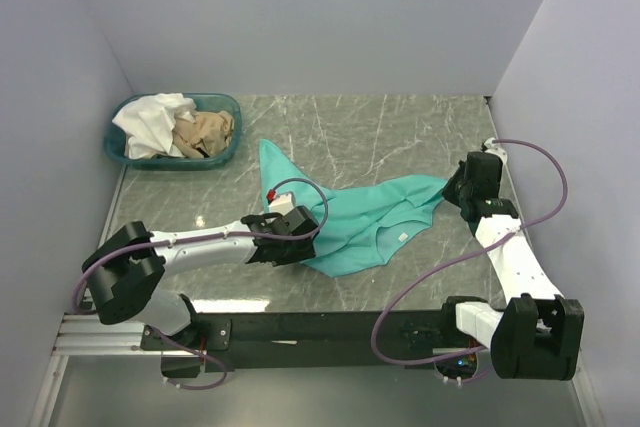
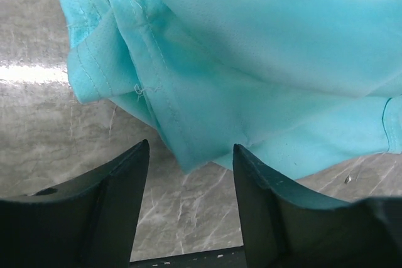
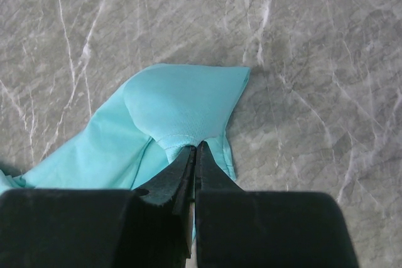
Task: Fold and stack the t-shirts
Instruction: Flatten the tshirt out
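Note:
A teal-green t-shirt (image 1: 370,222) lies crumpled across the middle of the marble table, with a small white tag facing up. My left gripper (image 1: 303,245) is at the shirt's near left edge. In the left wrist view this gripper (image 2: 190,146) is open, and a hemmed corner of the shirt (image 2: 251,61) reaches down between the fingertips without being pinched. My right gripper (image 1: 452,190) is at the shirt's right tip. The right wrist view shows it (image 3: 195,147) shut on a fold of the teal cloth (image 3: 179,101). A white t-shirt (image 1: 150,122) and a tan t-shirt (image 1: 207,132) lie bunched in the basket.
A shallow teal plastic basket (image 1: 228,103) stands at the back left corner of the table. Pale walls close in the table on the left, back and right. Purple cables loop over both arms.

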Robot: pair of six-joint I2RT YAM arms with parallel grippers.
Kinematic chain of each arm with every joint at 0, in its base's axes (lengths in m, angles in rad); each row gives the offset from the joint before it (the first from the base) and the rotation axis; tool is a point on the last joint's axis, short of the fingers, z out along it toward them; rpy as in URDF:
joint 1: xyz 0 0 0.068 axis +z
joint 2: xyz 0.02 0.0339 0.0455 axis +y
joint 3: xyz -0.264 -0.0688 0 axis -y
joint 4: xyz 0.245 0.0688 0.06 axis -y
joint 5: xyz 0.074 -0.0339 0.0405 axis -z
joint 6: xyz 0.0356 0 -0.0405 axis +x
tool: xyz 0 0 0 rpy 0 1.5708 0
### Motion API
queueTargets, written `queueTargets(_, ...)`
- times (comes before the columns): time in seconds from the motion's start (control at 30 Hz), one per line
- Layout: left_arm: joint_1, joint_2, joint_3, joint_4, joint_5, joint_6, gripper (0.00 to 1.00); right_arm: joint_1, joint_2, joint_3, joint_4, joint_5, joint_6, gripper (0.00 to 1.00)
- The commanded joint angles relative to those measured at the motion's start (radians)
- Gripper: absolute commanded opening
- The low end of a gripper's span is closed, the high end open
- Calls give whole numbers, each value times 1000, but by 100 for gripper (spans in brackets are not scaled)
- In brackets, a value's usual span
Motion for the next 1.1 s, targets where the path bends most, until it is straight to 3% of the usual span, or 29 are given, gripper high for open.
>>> queueTargets(0.0, -4, -7, 16, 1, -37, -30, 60, -6, -10, 3, 28, -3, 4, 0)
queueTargets(0.13, -5, 44, 25, 51, 12, 0, 54, -6, -10, 2, 31, -8, 4, 0)
queueTargets(0.3, -5, 107, 51, 22, 41, 5, 37, -6, -16, 0, 28, -6, 3, 0)
queueTargets(0.37, -5, 96, 51, 16, 38, 4, 24, -6, -16, 2, 25, -9, 1, 0)
queueTargets(0.47, -5, 58, 51, -1, 37, 8, 14, -6, -20, 2, 23, -6, 0, 0)
queueTargets(0.6, -5, 0, 51, -41, 37, 22, 10, -6, -11, 5, 20, -2, -2, 0)
queueTargets(0.67, -7, -17, 45, -53, 38, 27, 1, -6, -10, 3, 20, 1, -3, 0)
queueTargets(1.07, -4, -129, 103, -134, 41, 86, 1, -4, -45, 19, 2, 1, -11, 0)
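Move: Just under the left fingers, about 2 cm down and a centimetre to the right, lies the t-shirt's near-left corner. The shirt's white collar label is some 22 cm to the right of that hand and 4 cm ahead; the shirt's far-left tip is about 25 cm ahead and 8 cm left. From the right hand, the near-left corner is roughly 31 cm left, 15 cm back and 11 cm down. Sinking about 2 cm onto the t-shirt's near-left corner, the left hand shuts its half-open fingers and pinches the cloth, then lifts it some 3.5 cm, easing slightly back and left with hardly any turn of the wrist. The right hand stays in place, still gripping its raised corner of the shirt. ##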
